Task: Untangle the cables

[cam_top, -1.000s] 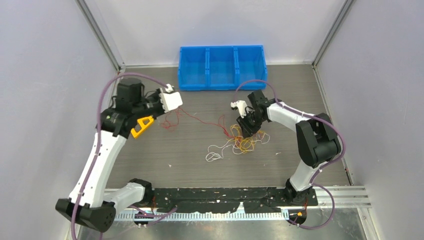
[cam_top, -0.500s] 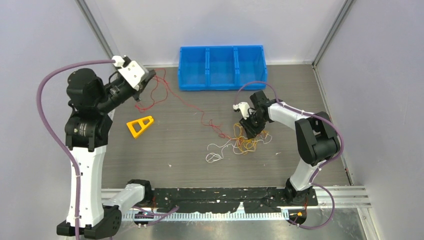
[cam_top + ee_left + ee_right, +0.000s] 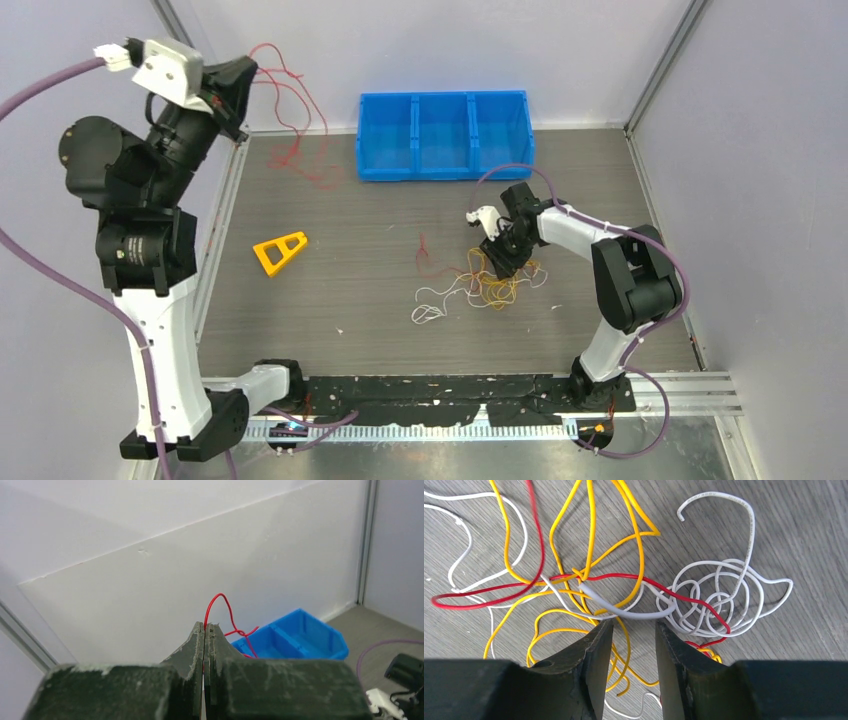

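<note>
My left gripper [image 3: 243,78] is raised high at the back left, shut on a red cable [image 3: 290,105]. That cable hangs in loops down to the table beside the bin. In the left wrist view the red cable [image 3: 220,598] arches out of the pressed-together fingertips [image 3: 199,630]. The tangle of cables [image 3: 492,285], yellow, white and red, lies right of the table's middle. My right gripper [image 3: 503,258] is low over it. In the right wrist view the open right gripper [image 3: 634,624] holds nothing, just short of a grey-white strand [image 3: 634,614] and a white coil [image 3: 719,597].
A blue three-compartment bin [image 3: 443,160] stands against the back wall, also seen as the bin [image 3: 295,640] in the left wrist view. A yellow triangular piece [image 3: 280,250] lies on the left of the table. Walls close in the sides and back.
The left arm swung up and back to the left, lifting the red cable and dragging it out of the tangle. The right jaws opened wider over the pile.
</note>
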Robot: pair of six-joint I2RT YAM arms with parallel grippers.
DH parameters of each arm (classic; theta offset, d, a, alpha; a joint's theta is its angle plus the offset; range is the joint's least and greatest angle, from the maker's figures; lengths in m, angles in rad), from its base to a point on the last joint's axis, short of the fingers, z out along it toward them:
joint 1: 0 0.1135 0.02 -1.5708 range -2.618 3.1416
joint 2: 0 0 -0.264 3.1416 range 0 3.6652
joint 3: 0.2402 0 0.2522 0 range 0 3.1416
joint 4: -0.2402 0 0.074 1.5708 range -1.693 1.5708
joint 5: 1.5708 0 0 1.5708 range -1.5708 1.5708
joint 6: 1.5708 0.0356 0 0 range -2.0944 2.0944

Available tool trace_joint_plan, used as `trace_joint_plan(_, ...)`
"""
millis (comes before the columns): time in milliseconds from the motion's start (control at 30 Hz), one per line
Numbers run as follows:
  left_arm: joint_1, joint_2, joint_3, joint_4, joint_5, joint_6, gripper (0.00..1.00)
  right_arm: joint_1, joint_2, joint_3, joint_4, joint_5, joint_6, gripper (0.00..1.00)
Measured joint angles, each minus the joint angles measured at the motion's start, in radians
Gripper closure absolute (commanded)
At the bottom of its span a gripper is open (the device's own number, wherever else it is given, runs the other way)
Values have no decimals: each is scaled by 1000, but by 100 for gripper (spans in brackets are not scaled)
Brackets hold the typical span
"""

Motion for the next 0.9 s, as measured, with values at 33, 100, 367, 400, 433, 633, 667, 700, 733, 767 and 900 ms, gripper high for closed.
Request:
trace_joint_plan(33, 2, 8, 27, 6, -18, -23, 100, 0, -2, -2, 0, 3, -2, 57)
trace_joint_plan(100, 3, 17, 68, 15, -43, -62, 100, 0, -6, -6, 0, 8, -5, 57)
trace_joint_plan(367, 3, -76, -135, 36, 42, -182, 100, -5, -18, -7, -39, -45, -2, 41)
trace_joint_plan(400, 3, -92, -190, 34, 49, -182, 100, -6, -25, -5, -57, -68, 0, 39)
trace_joint_plan(433, 3, -100, -228, 30, 54, -182, 100, -6, -34, -3, -68, -86, 4, 33)
trace_joint_plan(633, 3, -97, -448, 11, 120, -186, 100, -7, -144, 84, -146, -209, 21, 18)
trace_joint_plan(667, 3, -92, -472, 3, 135, -195, 100, -7, -166, 105, -151, -225, 23, 16)
trace_joint_plan(700, 2, -89, -491, -5, 149, -201, 100, -7, -186, 126, -156, -240, 27, 11)
trace_joint_plan(733, -1, -88, -500, -11, 156, -203, 100, -7, -205, 146, -161, -251, 30, 8)
trace_joint_plan(767, -6, -89, -507, -19, 166, -205, 100, -7, -224, 166, -167, -261, 32, 0)
trace_joint_plan(900, -24, -101, -508, -27, 184, -210, 100, -14, -272, 207, -200, -272, 35, 5)
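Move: The tangle of white, yellow and red cable lies on the table right under the right hand, its middle about 1 cm back and 1 cm below. Its white coil is some 5 cm ahead and 1 cm left, and the white loops are roughly 15 cm left and 8 cm back. From the left hand, high up with a red cable, the tangle is about 30 cm right, level, 60 cm down; the yellow bracket is 13 cm left, 5 cm ahead and equally low. The tangle is left lying as the right hand spreads its half-open fingers nearly wide, eases back a little, then lifts some 15 cm off it, shifting slightly left and tilting its fingertips leftward. The red cable stays pinched in the shut left fingers, which rise briefly, then sink about 20 cm from their peak, drifting right and tipping down some 30 degrees. ##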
